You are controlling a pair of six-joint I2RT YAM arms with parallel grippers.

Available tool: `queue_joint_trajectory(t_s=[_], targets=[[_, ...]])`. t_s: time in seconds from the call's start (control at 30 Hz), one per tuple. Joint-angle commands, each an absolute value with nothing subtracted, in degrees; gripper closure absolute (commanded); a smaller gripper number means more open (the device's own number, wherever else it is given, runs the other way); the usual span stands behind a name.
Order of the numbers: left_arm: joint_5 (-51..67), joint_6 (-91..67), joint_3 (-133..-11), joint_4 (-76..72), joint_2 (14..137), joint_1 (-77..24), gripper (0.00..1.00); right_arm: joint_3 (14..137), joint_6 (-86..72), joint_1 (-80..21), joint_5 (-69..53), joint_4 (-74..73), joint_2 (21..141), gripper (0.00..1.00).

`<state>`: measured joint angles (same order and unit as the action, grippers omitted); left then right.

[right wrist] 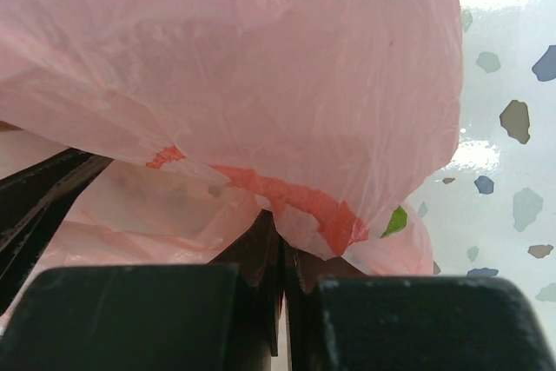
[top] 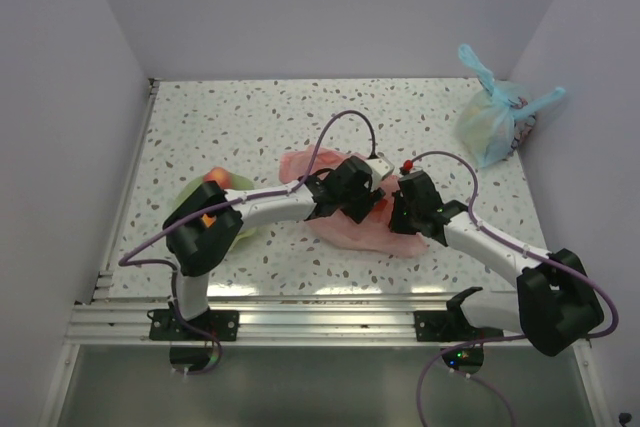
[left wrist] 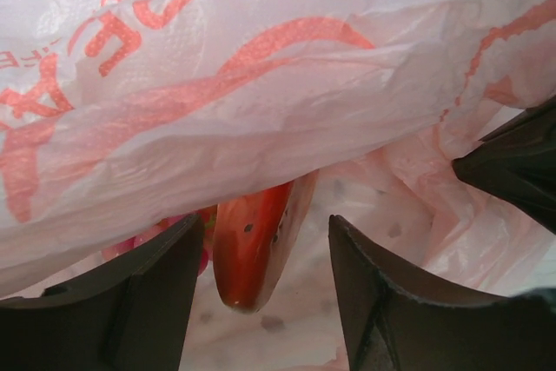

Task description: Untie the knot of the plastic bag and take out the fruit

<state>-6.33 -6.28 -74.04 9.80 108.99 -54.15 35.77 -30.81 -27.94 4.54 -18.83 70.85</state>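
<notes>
The pink plastic bag (top: 365,235) lies crumpled at the table's middle, with both grippers at it. My left gripper (left wrist: 265,293) is open and reaches into the bag's mouth under a lifted fold of plastic (left wrist: 261,84). A red watermelon slice (left wrist: 256,245), one of the fruit, stands on edge between its fingers, nearer the left finger (left wrist: 148,301) and touching neither. My right gripper (right wrist: 282,249) is shut on a pinch of the bag's film (right wrist: 261,67), holding it up. The knot is not in view.
A green bowl (top: 190,197) holding an orange fruit (top: 218,178) sits at the left, beside the left arm. A light blue tied bag (top: 495,122) stands at the back right near the wall. White walls close in the speckled table (top: 230,117) on three sides.
</notes>
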Motion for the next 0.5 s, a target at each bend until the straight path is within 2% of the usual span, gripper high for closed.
queue_joint_trajectory(t_s=[0.0,0.1,0.23,0.33,0.47], targets=[[-4.6,-4.2,-75.0,5.4,109.1,-54.4,0.36,36.2,-30.4,-27.8,4.5,-18.5,69.9,1.00],[-4.4,-3.9,-74.3,5.2,108.6,-54.4,0.46,36.2,-30.5,-27.8,4.6,-18.5,69.8,1.00],[-3.9,-3.4,-73.5,5.1,107.7,-54.4,0.71,36.5,-30.5,-27.8,4.9,-18.7,69.8,1.00],[-3.6,-3.0,-72.9,5.3,107.0,-54.4,0.84,36.8,-30.4,-27.8,5.2,-18.9,69.5,1.00],[-2.7,-2.7,-72.1,5.4,105.4,-54.4,0.95,37.7,-30.0,-27.8,5.8,-19.7,69.4,1.00]])
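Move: Just beyond the left hand's open fingertips, inside the bag and partly under its pink flap, lies the long red fruit, its middle roughly 1 cm ahead, 1 cm right and 2 cm lower. The grapes lie about 2 cm ahead and 6 cm left of the hand, some 3 cm lower. From the right hand, shut on the bag's edge, the red fruit is about 4 cm ahead, 4 cm left and 1 cm lower. Closing on the red fruit inside the bag, the left fingers go from about two-thirds open to one-third and stop there, pinching it from both sides, while the hand eases only about 1 cm to the right. The right hand stays put and keeps its pinch on the bag's edge. ##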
